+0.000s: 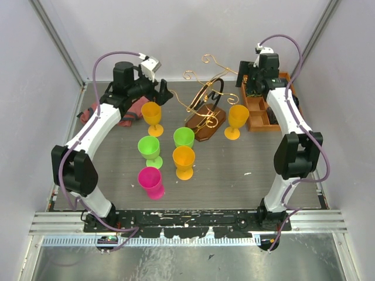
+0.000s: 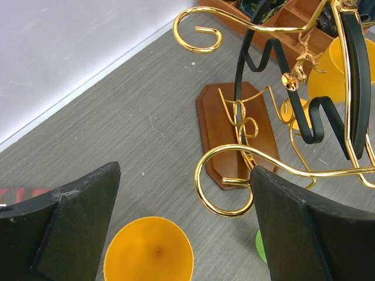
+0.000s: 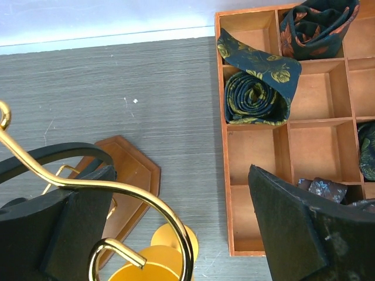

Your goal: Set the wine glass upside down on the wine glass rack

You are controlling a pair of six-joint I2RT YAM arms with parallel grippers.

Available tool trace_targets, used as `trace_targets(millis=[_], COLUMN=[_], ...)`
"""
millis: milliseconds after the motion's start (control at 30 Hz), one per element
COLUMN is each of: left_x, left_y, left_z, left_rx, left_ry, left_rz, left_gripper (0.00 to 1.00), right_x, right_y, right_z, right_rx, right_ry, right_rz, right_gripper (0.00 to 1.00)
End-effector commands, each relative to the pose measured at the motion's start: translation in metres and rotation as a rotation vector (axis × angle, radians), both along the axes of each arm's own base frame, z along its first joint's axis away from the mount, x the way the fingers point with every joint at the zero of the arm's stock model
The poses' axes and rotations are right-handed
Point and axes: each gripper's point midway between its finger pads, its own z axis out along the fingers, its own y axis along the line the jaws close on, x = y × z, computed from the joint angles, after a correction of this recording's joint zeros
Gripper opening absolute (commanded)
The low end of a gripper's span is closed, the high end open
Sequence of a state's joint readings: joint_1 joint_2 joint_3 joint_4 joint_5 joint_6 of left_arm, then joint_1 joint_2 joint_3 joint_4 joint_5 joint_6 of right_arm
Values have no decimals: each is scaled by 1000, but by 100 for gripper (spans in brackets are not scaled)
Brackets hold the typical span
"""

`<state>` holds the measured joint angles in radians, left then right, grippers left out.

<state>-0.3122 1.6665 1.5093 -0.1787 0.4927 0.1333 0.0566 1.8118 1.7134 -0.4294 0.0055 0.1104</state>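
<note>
The wine glass rack [image 1: 205, 114], gold wire with curled arms on a brown wooden base, stands at the table's back middle. Several plastic wine glasses stand upright around it: an orange one [image 1: 152, 114] to its left, an orange one [image 1: 238, 119] to its right, and two green, an orange and a pink one in front. My left gripper [image 1: 163, 93] is open and empty above the left orange glass [image 2: 149, 253], with the rack's base [image 2: 234, 132] ahead. My right gripper [image 1: 253, 88] is open and empty above the gap between rack [image 3: 132, 175] and tray; the right orange glass [image 3: 140, 272] shows below.
An orange-brown compartment tray [image 1: 258, 115] with rolled ties [image 3: 252, 96] sits at the back right, under the right arm. A red cloth [image 1: 126, 115] lies at the back left under the left arm. White walls close in the back and both sides.
</note>
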Motion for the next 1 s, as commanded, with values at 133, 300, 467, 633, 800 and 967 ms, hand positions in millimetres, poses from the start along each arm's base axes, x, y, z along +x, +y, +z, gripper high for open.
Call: trace_targets(millis=[133, 300, 467, 633, 800, 967], left_x=[-13, -19, -22, -26, -25, -23], left_y=[1, 4, 7, 10, 23, 25], left_z=[15, 25, 28, 46, 84, 121], left_rx=[-37, -43, -30, -64, -86, -108], left_ry=[-15, -37, -51, -94, -209, -267], left_rz=[-2, -3, 5, 25, 99, 119], left_gripper=[98, 98, 98, 98, 98, 98], right_x=[34, 50, 63, 65, 51, 28], right_y=[4, 8, 16, 29, 39, 34], right_z=[42, 45, 48, 58, 73, 85], right_rx=[-5, -11, 5, 39, 43, 18], right_ry=[-152, -188, -215, -250, -277, -279], right_rz=[23, 54, 96, 157, 227, 222], right_gripper=[100, 100, 100, 100, 100, 100])
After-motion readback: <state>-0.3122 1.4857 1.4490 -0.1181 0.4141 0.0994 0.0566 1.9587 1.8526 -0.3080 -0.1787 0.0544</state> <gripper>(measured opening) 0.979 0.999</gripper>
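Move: The rack's far right curl lies right by the right hand's open fingers, about 2 cm back and 3 cm left. From that hand the rack's wooden base is some 12 cm back, 9 cm left and well below; an orange glass is 15 cm back, 2 cm left, and the tie tray 6 cm back, 13 cm right. The rack's near left curl is about 4 cm right and 1 cm back of the left hand; another orange glass is 7 cm back, 6 cm left. Right fingers push the rack's far right curl about 5 cm forward, then 3 left; left hand rises 7 cm. ##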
